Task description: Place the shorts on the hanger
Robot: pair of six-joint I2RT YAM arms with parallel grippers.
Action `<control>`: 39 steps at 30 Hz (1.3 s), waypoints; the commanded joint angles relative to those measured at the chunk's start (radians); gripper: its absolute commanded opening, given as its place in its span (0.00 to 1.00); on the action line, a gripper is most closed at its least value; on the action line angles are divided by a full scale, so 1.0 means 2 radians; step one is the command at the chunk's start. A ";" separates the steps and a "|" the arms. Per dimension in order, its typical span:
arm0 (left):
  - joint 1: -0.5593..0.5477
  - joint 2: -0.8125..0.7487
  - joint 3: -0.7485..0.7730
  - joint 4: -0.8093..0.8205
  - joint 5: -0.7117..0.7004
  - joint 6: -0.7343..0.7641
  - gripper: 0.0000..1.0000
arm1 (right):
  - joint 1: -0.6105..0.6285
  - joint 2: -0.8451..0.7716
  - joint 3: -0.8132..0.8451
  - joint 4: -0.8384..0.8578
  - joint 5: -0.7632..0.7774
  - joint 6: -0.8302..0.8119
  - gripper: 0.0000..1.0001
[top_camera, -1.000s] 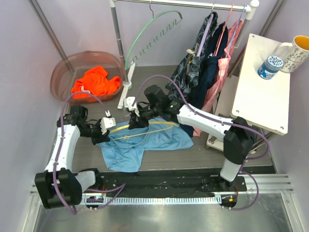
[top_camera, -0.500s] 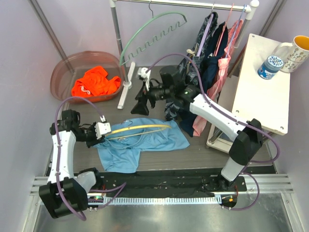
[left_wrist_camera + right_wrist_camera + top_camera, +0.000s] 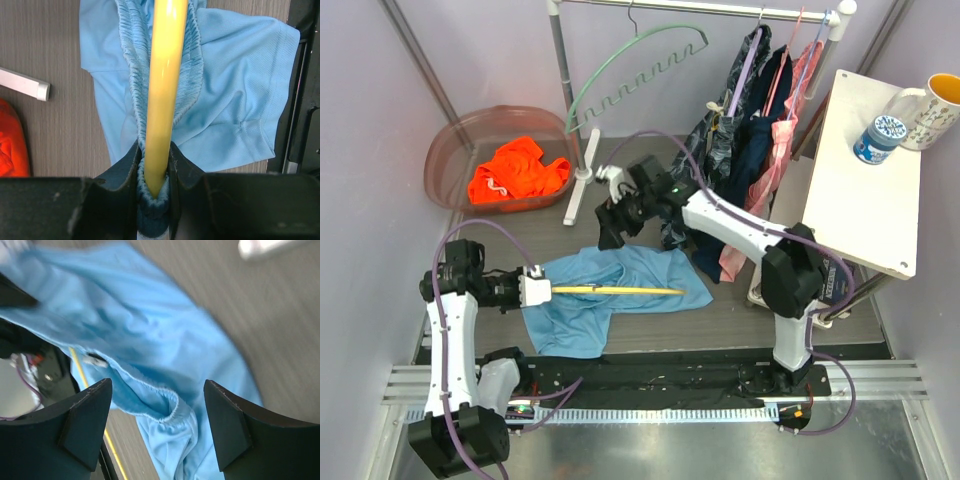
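The light blue shorts [image 3: 620, 275] lie spread on the dark floor. The yellow hanger [image 3: 620, 290] runs through their waistband, seen edge-on as a thin bar. My left gripper [image 3: 535, 290] is at the hanger's left end. In the left wrist view my left gripper [image 3: 154, 170] is shut on the yellow hanger [image 3: 165, 75] with the gathered waistband of the shorts [image 3: 235, 100] pinched around it. My right gripper [image 3: 610, 228] hovers open just above the shorts' far edge. In the right wrist view my right gripper [image 3: 157, 405] is spread wide over the shorts [image 3: 150, 330], holding nothing.
A pink basin [image 3: 450, 140] with an orange garment [image 3: 515, 170] sits at the back left. A pale green hanger [image 3: 620, 85] and dark clothes [image 3: 740, 130] hang on the rack, whose white foot [image 3: 582, 185] is behind the shorts. A white side table [image 3: 865, 190] stands at the right.
My right gripper opened, lifted away from the hanger, then came back down towards the shorts' far edge. My left arm held the hanger and waistband roughly in place while the gripper turned.
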 commanded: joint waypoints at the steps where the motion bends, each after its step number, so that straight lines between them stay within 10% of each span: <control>1: 0.003 -0.008 0.010 -0.032 0.039 0.019 0.00 | 0.040 0.016 -0.014 -0.053 0.089 -0.049 0.79; 17: 0.003 -0.002 0.016 0.002 0.059 -0.045 0.00 | 0.063 0.051 -0.072 -0.048 0.139 -0.062 0.73; 23: 0.008 0.016 0.039 0.011 0.039 -0.107 0.00 | 0.051 0.035 -0.096 -0.054 0.179 -0.069 0.35; 32: 0.091 0.063 0.077 -0.055 0.028 -0.008 0.00 | -0.024 -0.018 -0.113 -0.110 0.170 -0.081 0.01; 39: 0.176 0.122 0.125 -0.111 0.008 0.093 0.00 | -0.067 -0.045 -0.147 -0.118 0.163 -0.079 0.01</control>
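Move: The right hand hovers open over the shorts; the waistband's right end lies about 15 cm below it, 4 cm back and 5 cm to its right. The yellow hanger's free end is roughly 13 cm to that hand's right and 5 cm back; the near tip of the white rack foot is some 8 cm ahead and 6 cm left. From the left hand, already gripping hanger and waistband together, the waistband's right end is about 17 cm right, level fore and aft, 10 cm lower. Down and a little back, the right hand drops about 15 cm with open fingers, tipping some 25 degrees steeper while edging right, and pinches the waistband's right end; it then lifts it about 5 cm and draws it right and forward. Late on, the left hand, keeping its grip on hanger and waistband, pulls about 4 cm left and nearly as far forward, away from the right. ##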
